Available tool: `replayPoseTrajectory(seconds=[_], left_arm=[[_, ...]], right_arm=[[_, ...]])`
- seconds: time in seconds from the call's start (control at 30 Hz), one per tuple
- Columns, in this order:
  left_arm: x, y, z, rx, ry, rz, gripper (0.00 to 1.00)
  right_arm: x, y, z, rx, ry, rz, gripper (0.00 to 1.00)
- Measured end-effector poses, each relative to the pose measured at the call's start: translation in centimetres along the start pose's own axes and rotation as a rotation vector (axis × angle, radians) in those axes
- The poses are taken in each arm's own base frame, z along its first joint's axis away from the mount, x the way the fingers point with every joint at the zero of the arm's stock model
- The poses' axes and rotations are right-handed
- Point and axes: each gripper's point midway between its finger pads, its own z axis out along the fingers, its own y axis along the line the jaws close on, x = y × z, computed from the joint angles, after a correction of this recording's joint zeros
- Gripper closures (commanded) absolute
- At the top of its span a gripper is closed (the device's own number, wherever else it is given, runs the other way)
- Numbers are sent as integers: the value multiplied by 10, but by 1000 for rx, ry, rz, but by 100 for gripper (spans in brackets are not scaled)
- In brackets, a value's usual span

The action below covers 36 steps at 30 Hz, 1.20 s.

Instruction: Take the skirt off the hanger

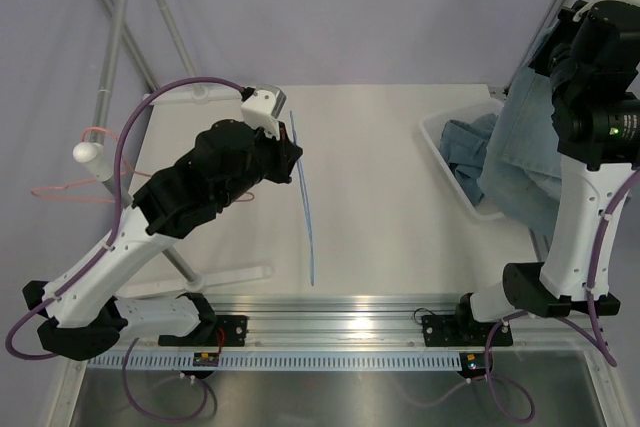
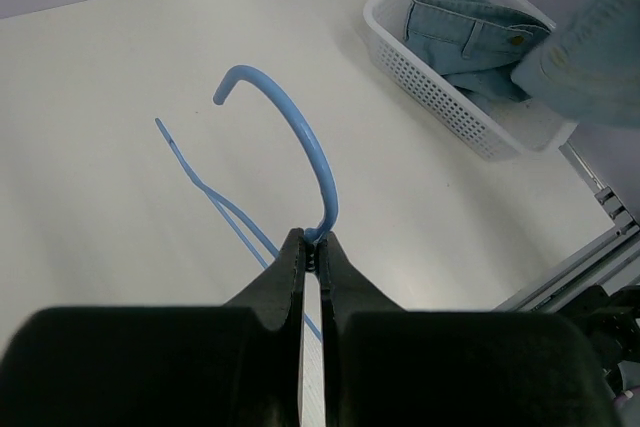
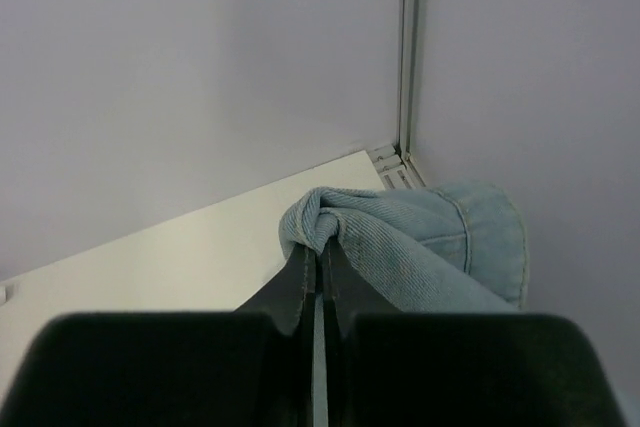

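Observation:
My left gripper (image 2: 312, 239) is shut on the neck of a thin blue hanger (image 2: 305, 142), whose hook curves up and away from the jaws. Seen from above, the hanger (image 1: 305, 209) stands edge-on over the middle of the table, bare of cloth, beside the left arm's wrist. My right gripper (image 3: 320, 249) is shut on a bunched edge of the light-blue denim skirt (image 3: 440, 247). The skirt (image 1: 520, 152) hangs down from the raised right arm over the white basket (image 1: 436, 142) at the table's right edge, fully apart from the hanger.
The white mesh basket (image 2: 430, 87) holds other folded denim (image 2: 470, 37). A pink wire hanger (image 1: 75, 190) hangs on a stand off the table's left side. Slanted metal poles (image 1: 115, 37) rise at the back left. The aluminium rail (image 1: 330, 312) runs along the near edge.

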Motion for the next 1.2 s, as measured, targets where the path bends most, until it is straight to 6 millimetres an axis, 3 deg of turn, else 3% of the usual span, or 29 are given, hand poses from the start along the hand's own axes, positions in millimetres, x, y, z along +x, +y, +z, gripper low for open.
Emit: replayPoseTrajectory(seconds=[0.33,0.8,0.97,1.07,1.2], left_arm=[[3,0,4,-3,11,4,100],[3,0,5,-5,13,13,100],[5,0,6,-6,17,19,100],[5,0,6,-7,19,22,100],[5,0,7,-7,20,26,100]], right_arm=[[6,-14,12,10,28,17,100],[-12,-13,25,-27,-11,82,100],[-16,-15,44,-29,-16,113,100],[1,-16,58,-27,28,122,100],[46,-20,73,-6,131,117,100]])
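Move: The right hand, high up with the light-blue skirt hanging from its shut fingers, has the white basket's middle about 7 cm ahead, 5 cm to its right and some 45 cm below. The folded skirt lies in the basket, roughly 7 cm ahead and 4 cm to the right of the hand; the table's far right corner is some 28 cm ahead and 9 cm right. From the left hand the basket lies about 15 cm ahead, 44 cm right and 30 cm below. Forward by about 6 cm and some 3 cm to the right goes the right hand, slowly at first and nearly level high above the basket's near part, then quicker and sinking about 6 cm towards the basket. It rolls its left side up about 10 degrees, tips slightly down at the end, and keeps its pinch on the skirt. ##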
